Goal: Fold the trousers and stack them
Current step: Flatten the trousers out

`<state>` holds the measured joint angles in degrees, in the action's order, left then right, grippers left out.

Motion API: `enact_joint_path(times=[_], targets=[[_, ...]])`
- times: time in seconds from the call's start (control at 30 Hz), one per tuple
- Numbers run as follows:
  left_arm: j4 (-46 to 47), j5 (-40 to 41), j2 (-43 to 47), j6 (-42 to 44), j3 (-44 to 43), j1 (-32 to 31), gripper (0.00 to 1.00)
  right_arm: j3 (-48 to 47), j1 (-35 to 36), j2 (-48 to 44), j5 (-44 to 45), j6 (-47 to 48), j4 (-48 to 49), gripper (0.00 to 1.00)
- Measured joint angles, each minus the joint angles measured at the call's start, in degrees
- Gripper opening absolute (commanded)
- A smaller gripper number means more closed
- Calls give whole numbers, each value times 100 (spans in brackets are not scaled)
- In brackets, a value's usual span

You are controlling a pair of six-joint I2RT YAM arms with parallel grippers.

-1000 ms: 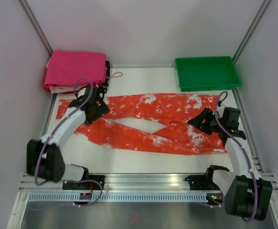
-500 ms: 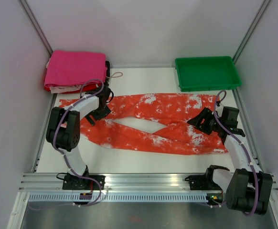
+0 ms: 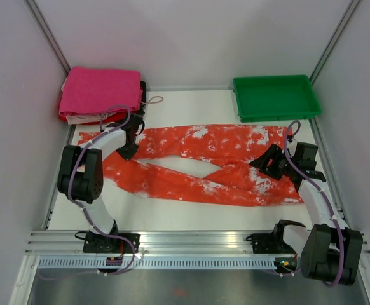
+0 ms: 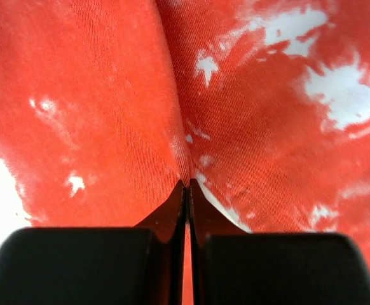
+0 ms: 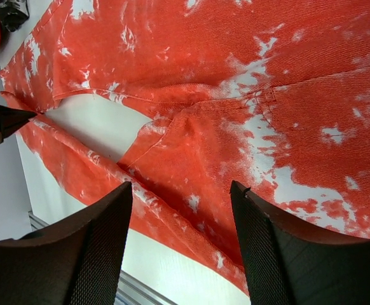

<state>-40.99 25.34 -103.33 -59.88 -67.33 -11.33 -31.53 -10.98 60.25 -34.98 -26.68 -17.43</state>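
The trousers (image 3: 204,162) are orange-red with white blotches and lie spread across the white table, their two legs running left. Where the lower leg lies over the upper leg at the left, my left gripper (image 3: 128,152) pinches the lower leg's edge. In the left wrist view its jaws are closed together, and a ridge of the trousers (image 4: 109,95) runs up into the left gripper (image 4: 186,185). My right gripper (image 3: 264,163) hovers over the right part of the garment. It is the right gripper (image 5: 180,197) that stands open above the trousers (image 5: 267,95), with nothing between its fingers.
A folded magenta-pink cloth (image 3: 101,92) lies at the back left, close to the left gripper. A green tray (image 3: 275,96) sits at the back right. Grey walls close in both sides. An aluminium rail (image 3: 191,244) runs along the near edge.
The left arm has swung its elbow in to the right and kept its gripper at about the same spot on the leg, and the gripper has shut on the cloth. The right arm has not moved.
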Motion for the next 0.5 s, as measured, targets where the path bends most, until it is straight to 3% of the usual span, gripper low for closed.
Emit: enact_joint_path(times=[0.13,0.5], targets=[[520,-155,1016,354,490,13,2,0,0,-74,31,2,-24,69],[2981,-17,6041,896,3418,120,2,208,0,-560,72,59,-131,68]])
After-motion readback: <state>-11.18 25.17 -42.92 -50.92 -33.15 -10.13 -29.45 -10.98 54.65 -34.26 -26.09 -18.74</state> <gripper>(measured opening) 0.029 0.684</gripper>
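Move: The left hand already has the near trouser leg's inner edge pinched right at its fingertips, just above the table. The middle of that leg lies about 11 cm back and 22 cm to its right; the far leg's middle is some 6 cm ahead and 14 cm right, and the pink pile's about 24 cm ahead and 11 cm left. From the right hand, the pinched edge is roughly 46 cm left, 7 cm ahead and 8 cm below. Keeping its shut-finger pinch on the near leg's edge, the left hand whips the cloth about 17 cm up off the table, at first almost straight up. Near the top it draws back some 5 cm towards its base, drifting slightly left, while the wrist tips the downward-pointing fingers up by around 50 degrees until they point forward. ##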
